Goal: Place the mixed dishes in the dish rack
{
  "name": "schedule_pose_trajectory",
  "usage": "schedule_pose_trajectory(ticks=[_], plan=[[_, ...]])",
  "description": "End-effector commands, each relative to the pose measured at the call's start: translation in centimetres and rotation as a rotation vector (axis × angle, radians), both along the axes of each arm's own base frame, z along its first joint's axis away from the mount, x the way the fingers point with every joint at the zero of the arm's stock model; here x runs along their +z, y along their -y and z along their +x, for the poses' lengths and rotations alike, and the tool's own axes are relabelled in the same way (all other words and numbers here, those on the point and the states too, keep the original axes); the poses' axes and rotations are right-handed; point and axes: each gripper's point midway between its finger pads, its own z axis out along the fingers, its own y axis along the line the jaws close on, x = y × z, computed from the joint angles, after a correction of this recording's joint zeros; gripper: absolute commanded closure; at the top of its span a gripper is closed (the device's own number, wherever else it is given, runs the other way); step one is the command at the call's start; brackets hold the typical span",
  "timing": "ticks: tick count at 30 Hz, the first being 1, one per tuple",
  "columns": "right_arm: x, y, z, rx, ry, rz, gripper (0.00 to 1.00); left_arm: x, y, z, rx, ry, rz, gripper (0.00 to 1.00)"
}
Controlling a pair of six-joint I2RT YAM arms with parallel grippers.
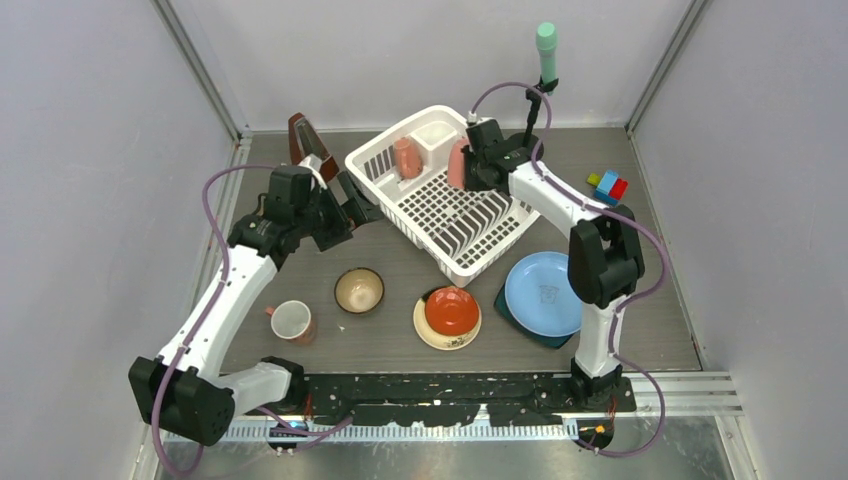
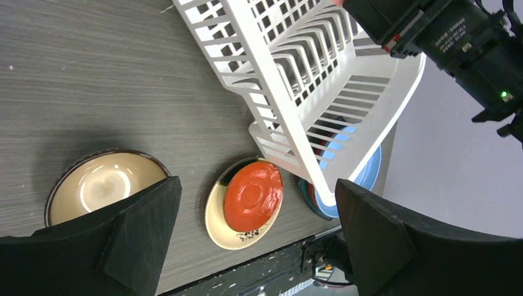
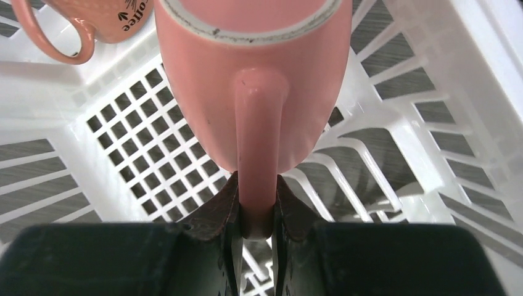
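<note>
The white dish rack stands at the back centre, and one pink mug rests upside down inside it. My right gripper hovers over the rack's far side, shut on the handle of a second pink mug; the handle sits pinched between the fingers. My left gripper is open and empty just left of the rack. On the table in front lie a third pink mug, the brown bowl, the red saucer on the cream saucer, and the light blue plate on the dark teal plate.
A brown metronome stands behind my left arm at the back left. Coloured toy blocks lie at the back right. A green-topped post rises behind the rack. Grey walls close in the table on three sides.
</note>
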Motion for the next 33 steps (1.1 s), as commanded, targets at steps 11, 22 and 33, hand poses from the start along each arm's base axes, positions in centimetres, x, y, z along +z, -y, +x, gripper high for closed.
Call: schedule_pose_trajectory(ticks=[11, 22, 33], plan=[[2.1, -1.1, 7.9, -0.055, 0.368, -0.002, 1.00, -1.4, -0.2, -0.9, -0.032, -0.016, 0.031, 0.00], [-2.8, -2.4, 9.2, 0.000, 0.370, -0.012, 0.95, -1.5, -0.6, -1.2, -0.025, -0.010, 0.040, 0.00], [-3.9, -1.4, 7.5, -0.030, 0.292, -0.020, 0.38, -0.3, -2.0, -0.7, -0.029, 0.024, 0.156, 0.01]])
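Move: I still hold the pink mug by its handle, upside down, over the dish rack with my right hand. The free floor it goes to lies about 10 cm ahead, 4 cm left and 8 cm below. The mug already racked is some 9 cm left of that spot, level with it. The rack's plate slots lie about 5 cm back of my right hand, 3 cm right and 11 cm below. From my left hand, that free floor is roughly 25 cm ahead, 15 cm right and 18 cm down. I carry the mug forward and down with my right hand, about 7 cm each way and slightly left, into the rack next to the first mug, tipping the fingers up some 15 degrees as I go. There I stop and open the fingers to either side of the handle. My empty left hand, still wide open, sinks a couple of centimetres. ##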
